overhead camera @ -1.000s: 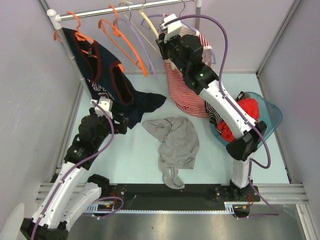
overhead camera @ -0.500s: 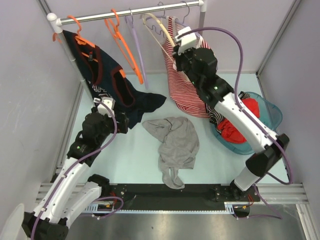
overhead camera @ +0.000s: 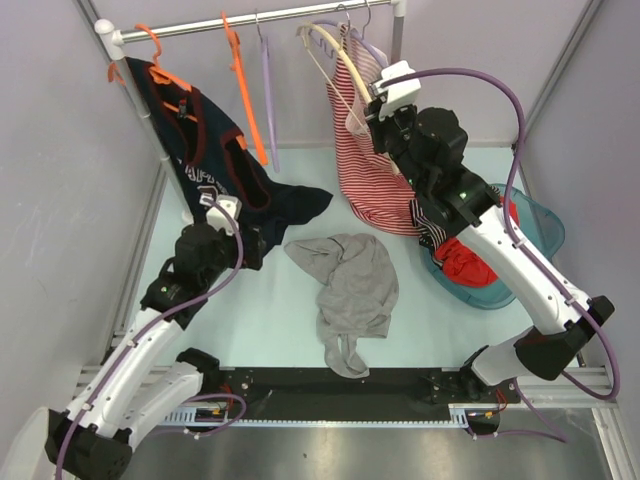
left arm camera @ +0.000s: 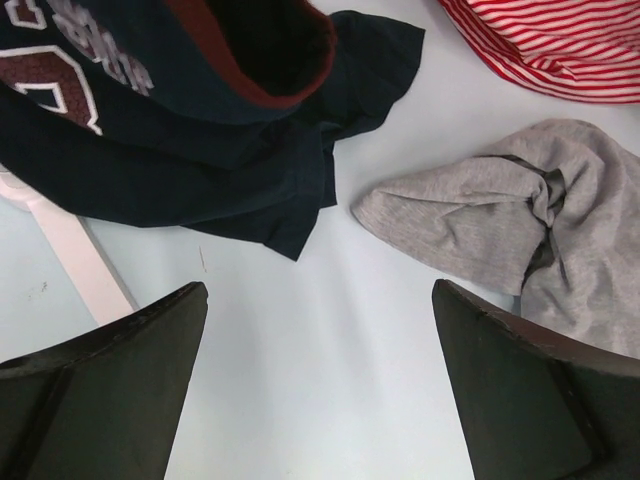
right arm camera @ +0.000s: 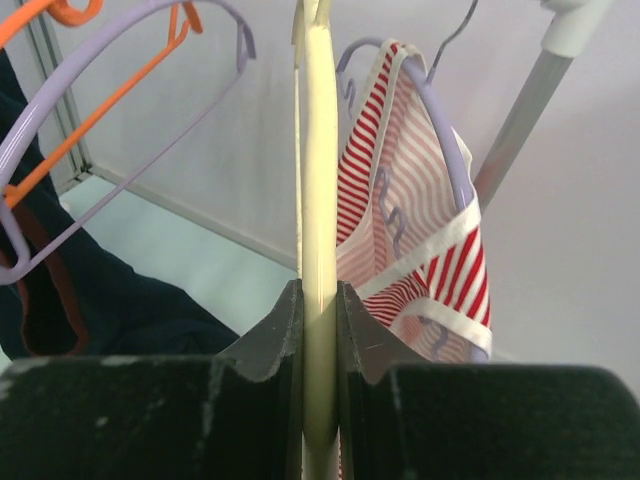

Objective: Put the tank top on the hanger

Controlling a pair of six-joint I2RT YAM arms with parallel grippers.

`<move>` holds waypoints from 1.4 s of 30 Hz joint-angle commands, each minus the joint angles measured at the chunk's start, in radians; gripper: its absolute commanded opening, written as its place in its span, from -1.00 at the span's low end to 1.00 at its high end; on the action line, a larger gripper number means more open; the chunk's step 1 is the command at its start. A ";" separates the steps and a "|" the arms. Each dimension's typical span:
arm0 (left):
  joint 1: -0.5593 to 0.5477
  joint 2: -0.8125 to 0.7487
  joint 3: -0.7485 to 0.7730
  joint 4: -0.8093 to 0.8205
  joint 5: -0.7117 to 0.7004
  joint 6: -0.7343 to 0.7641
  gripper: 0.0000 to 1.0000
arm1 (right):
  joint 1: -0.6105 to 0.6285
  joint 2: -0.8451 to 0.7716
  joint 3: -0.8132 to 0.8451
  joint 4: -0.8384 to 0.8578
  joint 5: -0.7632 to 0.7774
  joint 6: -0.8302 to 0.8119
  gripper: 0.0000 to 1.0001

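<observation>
The grey tank top [overhead camera: 352, 285] lies crumpled on the table's middle; it also shows in the left wrist view [left arm camera: 520, 215] at the right. The cream hanger [overhead camera: 330, 65] is up by the rail, beside the striped top. My right gripper [overhead camera: 383, 103] is shut on the hanger's arm; in the right wrist view the cream bar [right arm camera: 318, 180] runs straight up from between the closed fingers of my right gripper [right arm camera: 318, 296]. My left gripper [overhead camera: 248, 243] is open and empty, well above the table left of the tank top, and it shows wide apart in the left wrist view [left arm camera: 318, 292].
A metal rail [overhead camera: 200, 22] carries orange hangers [overhead camera: 240, 95], a lilac hanger [overhead camera: 266, 85], a navy top with red trim [overhead camera: 215, 170] and a red-and-white striped top [overhead camera: 372, 175]. A teal basket [overhead camera: 540, 235] of clothes sits at the right. Walls close in on both sides.
My right arm has moved right along the rail with the cream hanger in its grip, and the other hangers have swung. My left gripper has edged slightly toward the tank top.
</observation>
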 commanded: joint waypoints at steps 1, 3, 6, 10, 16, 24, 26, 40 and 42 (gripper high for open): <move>-0.101 0.020 0.018 -0.009 -0.095 0.019 0.99 | 0.013 -0.102 0.004 -0.023 0.038 0.029 -1.00; -0.187 0.036 0.030 -0.019 -0.138 0.011 0.99 | 0.026 -0.143 -0.060 -0.046 0.054 0.045 -1.00; -0.302 0.068 0.042 -0.036 -0.179 -0.032 0.99 | 0.049 -0.251 -0.176 -0.064 0.068 0.085 -1.00; -0.463 0.103 0.047 -0.064 -0.244 -0.136 0.99 | 0.097 -0.377 -0.287 -0.138 0.082 0.141 -1.00; -0.670 0.168 -0.103 0.124 -0.117 -0.444 0.99 | 0.119 -0.501 -0.429 -0.233 0.098 0.223 -1.00; -0.722 0.163 -0.267 0.318 -0.038 -0.661 0.98 | 0.120 -0.588 -0.534 -0.238 0.121 0.266 -1.00; -0.750 0.184 -0.289 0.341 -0.031 -0.687 0.97 | 0.119 -0.595 -0.549 -0.236 0.122 0.286 -1.00; -0.784 0.412 -0.289 0.436 -0.089 -0.734 0.21 | 0.119 -0.627 -0.585 -0.216 0.127 0.329 -1.00; -0.784 0.433 -0.283 0.451 -0.106 -0.728 0.15 | 0.120 -0.630 -0.588 -0.221 0.131 0.327 -1.00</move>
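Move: The gray tank top lies flat, its middle about 23 cm right of the left hand, 8 cm back and 20 cm below; the hanging navy top is roughly 17 cm ahead and 5 cm left. From the right hand, already holding the cream hanger, the tank top is some 18 cm back, 6 cm left and 47 cm below; the striped top hangs about 12 cm straight ahead, and the basket lies 6 cm back, 27 cm right. Left hand goes 30 cm right, down, back to the tank top, half-closing; right draws hanger back and down. ##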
